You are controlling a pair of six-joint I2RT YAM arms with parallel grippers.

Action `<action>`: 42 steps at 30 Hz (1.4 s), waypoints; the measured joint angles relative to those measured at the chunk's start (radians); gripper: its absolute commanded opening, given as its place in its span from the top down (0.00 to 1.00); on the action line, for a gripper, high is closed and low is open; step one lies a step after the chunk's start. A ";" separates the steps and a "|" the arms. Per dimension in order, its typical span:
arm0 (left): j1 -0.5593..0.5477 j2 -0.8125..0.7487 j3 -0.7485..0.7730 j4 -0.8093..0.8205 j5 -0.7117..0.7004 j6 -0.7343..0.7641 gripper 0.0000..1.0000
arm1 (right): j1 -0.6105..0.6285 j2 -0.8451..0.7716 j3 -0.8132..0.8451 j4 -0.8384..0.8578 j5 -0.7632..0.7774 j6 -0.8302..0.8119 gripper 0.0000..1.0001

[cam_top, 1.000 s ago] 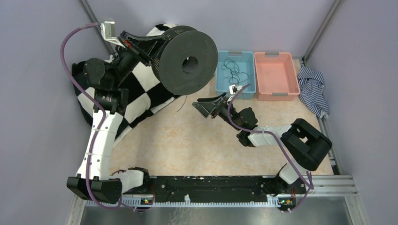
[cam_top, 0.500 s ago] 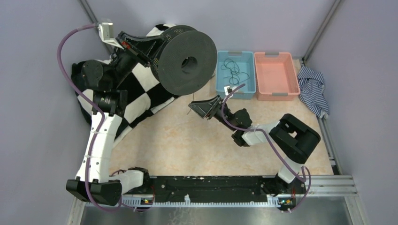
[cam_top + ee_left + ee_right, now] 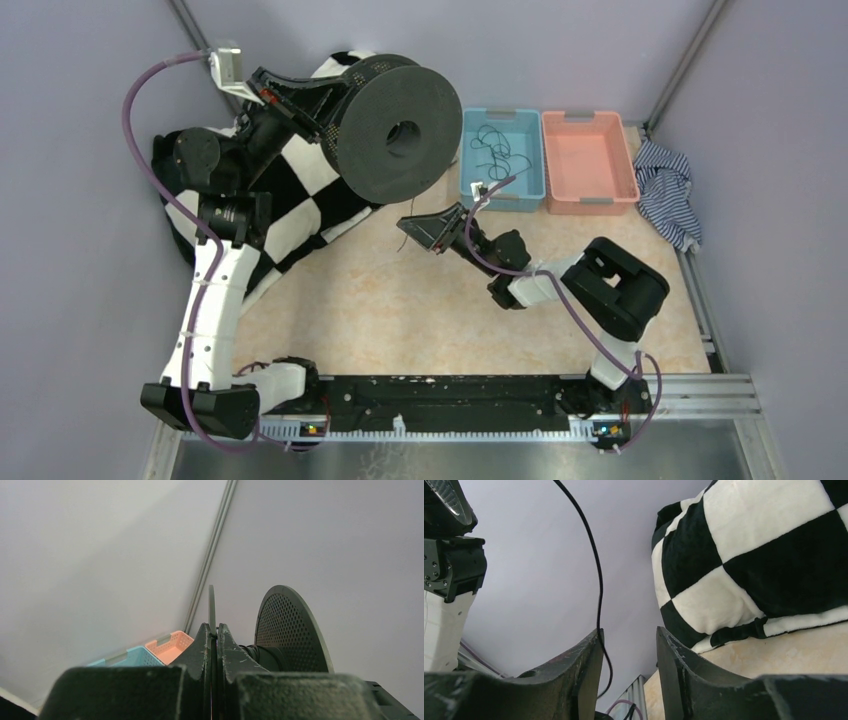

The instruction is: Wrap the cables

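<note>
A dark round perforated spool (image 3: 395, 125) is held up at the back left by my left gripper (image 3: 330, 112), which is shut on the edge of one flange; in the left wrist view the fingers (image 3: 214, 632) pinch the thin flange, with the other flange (image 3: 290, 630) to the right. My right gripper (image 3: 408, 228) is open below the spool. In the right wrist view a thin black cable (image 3: 593, 550) hangs down from above and passes between the open fingers (image 3: 629, 637), close to the left one. More thin black cables (image 3: 495, 150) lie in the blue bin (image 3: 505, 196).
A pink bin (image 3: 590, 160) stands right of the blue one. A striped cloth (image 3: 665, 190) lies at the far right. A black-and-white checkered blanket (image 3: 290, 200) covers the back left under the left arm, also showing in the right wrist view (image 3: 764, 555).
My right arm has moved left and its gripper now sits under the spool. The left arm with the spool shifted slightly a second ago and has held still since.
</note>
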 measured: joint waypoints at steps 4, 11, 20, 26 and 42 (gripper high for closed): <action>0.000 0.000 0.000 -0.001 -0.003 0.000 1.00 | 0.000 0.000 0.000 0.004 -0.007 0.003 0.77; 0.000 0.000 0.000 -0.002 -0.009 0.000 1.00 | 0.000 0.019 0.013 0.014 -0.030 0.017 1.00; 0.000 -0.002 -0.002 -0.013 -0.027 0.015 1.00 | 0.000 0.017 0.013 -0.010 -0.078 0.018 1.00; 0.000 -0.033 -0.069 -0.043 -0.123 0.028 1.00 | 0.010 -0.142 0.012 -0.312 -0.108 -0.033 1.00; -0.075 -0.032 -0.305 -0.218 -0.421 0.185 1.00 | 0.171 -0.380 0.409 -1.285 -0.125 -0.415 1.00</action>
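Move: At the right hand's half-open fingers hangs the cable tail, about 1 cm to the left of and 1 cm back from their midpoint. The spool is roughly 34 cm above that hand, 4 cm forward and 2 cm left; the blue basket lies some 28 cm forward, 19 cm right and 22 cm below. The left hand holds the spool by a flange, its middle 7 cm right, 1 cm forward and 4 cm above; the tail lies about 30 cm below this hand, 9 cm right and 3 cm back. Closing on the hanging cable tail, the right fingers pinch it, then draw it back about 9 cm and up some 5 cm, a little left, rolling some 30 degrees, left side down. After nearly holding still, the left hand keeps its grip on the flange and lowers the spool about 16 cm and 8 cm forward, tipping down and turning counter-clockwise. ##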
